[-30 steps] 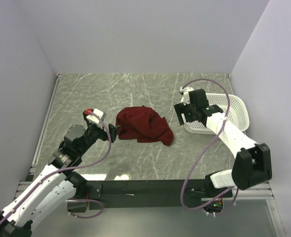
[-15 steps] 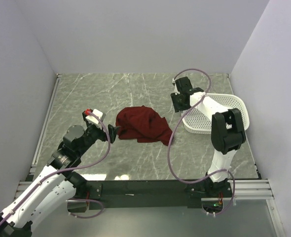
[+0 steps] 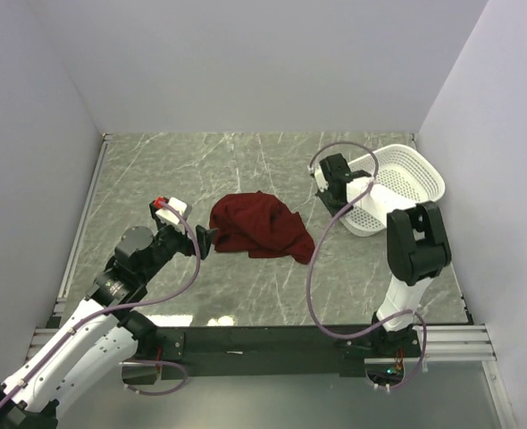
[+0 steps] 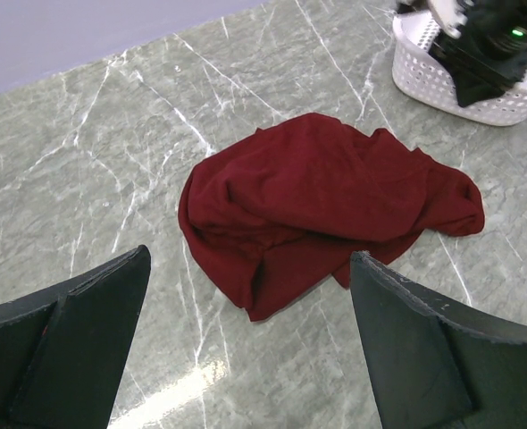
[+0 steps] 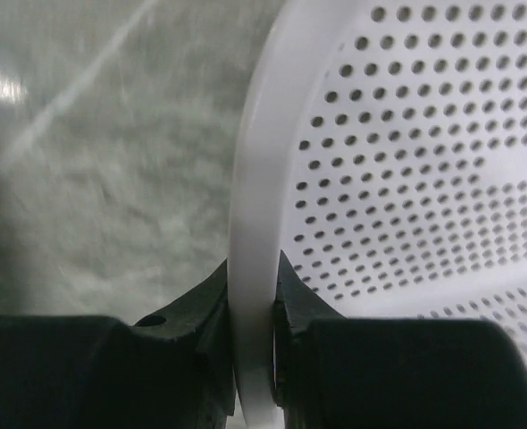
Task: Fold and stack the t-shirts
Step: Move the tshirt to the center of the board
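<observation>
A crumpled dark red t-shirt (image 3: 259, 223) lies in a heap at the middle of the marble table; the left wrist view shows the same t-shirt (image 4: 326, 188) just ahead of my fingers. My left gripper (image 3: 208, 239) hovers at its left edge, open wide and empty (image 4: 250, 259), not touching the cloth. My right gripper (image 3: 335, 189) is at the right of the shirt, shut on the left rim of the white mesh basket (image 3: 406, 179). In the right wrist view both pads of that gripper (image 5: 252, 268) press the basket rim (image 5: 259, 134) from either side.
The basket stands at the back right, tipped slightly where the rim is held, close to the right wall. Grey walls close the table on three sides. A purple cable loops off each arm. The black mounting rail runs along the near edge.
My right arm swung in to the basket's left rim and its jaws closed on it; the basket shifted towards the back and tipped. The left arm and the t-shirt have not moved.
</observation>
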Motion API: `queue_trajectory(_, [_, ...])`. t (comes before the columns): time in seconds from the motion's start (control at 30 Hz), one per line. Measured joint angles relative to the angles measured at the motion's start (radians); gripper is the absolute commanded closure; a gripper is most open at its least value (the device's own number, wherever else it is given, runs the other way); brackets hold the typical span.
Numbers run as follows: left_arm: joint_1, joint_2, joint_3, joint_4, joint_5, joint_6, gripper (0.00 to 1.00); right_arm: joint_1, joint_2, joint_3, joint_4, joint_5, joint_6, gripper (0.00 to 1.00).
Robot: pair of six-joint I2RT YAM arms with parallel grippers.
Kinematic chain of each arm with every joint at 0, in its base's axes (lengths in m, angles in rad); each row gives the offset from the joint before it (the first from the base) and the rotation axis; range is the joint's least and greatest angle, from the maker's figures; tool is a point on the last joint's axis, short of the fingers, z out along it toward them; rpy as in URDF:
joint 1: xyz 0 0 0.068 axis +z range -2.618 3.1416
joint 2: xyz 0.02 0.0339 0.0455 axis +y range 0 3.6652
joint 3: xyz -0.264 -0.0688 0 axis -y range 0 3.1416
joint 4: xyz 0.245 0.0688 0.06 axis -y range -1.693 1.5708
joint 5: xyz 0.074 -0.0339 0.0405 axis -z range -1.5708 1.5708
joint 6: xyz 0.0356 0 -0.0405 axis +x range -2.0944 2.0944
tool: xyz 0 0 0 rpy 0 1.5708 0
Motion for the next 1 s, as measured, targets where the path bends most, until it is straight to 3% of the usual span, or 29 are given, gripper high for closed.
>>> queue_trajectory(0.13, [0.0, 0.0, 0.0, 0.0, 0.004, 0.002, 0.01, 0.0, -0.114, -0.125, 0.016, 0.008, -0.179, 0.79])
queue_trajectory(0.3, [0.0, 0.001, 0.0, 0.0, 0.007, 0.002, 0.01, -0.031, -0.219, -0.268, 0.056, 0.038, -0.437, 0.68])
queue_trajectory(0.5, [0.0, 0.002, 0.0, 0.0, 0.007, 0.002, 0.01, -0.22, -0.228, -0.274, 0.068, 0.022, -0.605, 0.57])
queue_trajectory(0.67, [0.0, 0.004, 0.0, 0.0, 0.007, 0.002, 0.01, -0.325, -0.229, -0.222, 0.062, 0.02, -0.629, 0.45])
queue_trajectory(0.73, [0.0, 0.008, 0.0, 0.0, 0.007, 0.002, 0.01, -0.338, -0.235, -0.2, 0.053, 0.016, -0.62, 0.33])
queue_trajectory(0.83, [0.0, 0.009, 0.0, 0.0, 0.007, 0.003, 0.01, -0.343, -0.265, -0.167, 0.018, -0.028, -0.589, 0.23])
queue_trajectory(1.0, [0.0, 0.009, 0.0, 0.0, 0.007, 0.003, 0.01, -0.342, -0.283, -0.021, -0.093, -0.185, -0.461, 0.23])
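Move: The right hand already has the white basket's near-left rim between its fingers. The basket's middle lies about 17 cm to this hand's right, 5 cm farther out and 4 cm lower, with the table's far right corner roughly 24 cm ahead and 26 cm right. The dark red t-shirt lies about 23 cm left and 8 cm back. From the left hand, the basket is some 55 cm right, 21 cm ahead and 18 cm below. Still pinching the basket's rim, the right hand draws back about 4 cm and then sweeps some 15 cm to its right, turning counter-clockwise by roughly 20 degrees. Its fingers open and let go of the rim, and it lifts about 8 cm clear, drifting back left a little to hang open over the basket. ##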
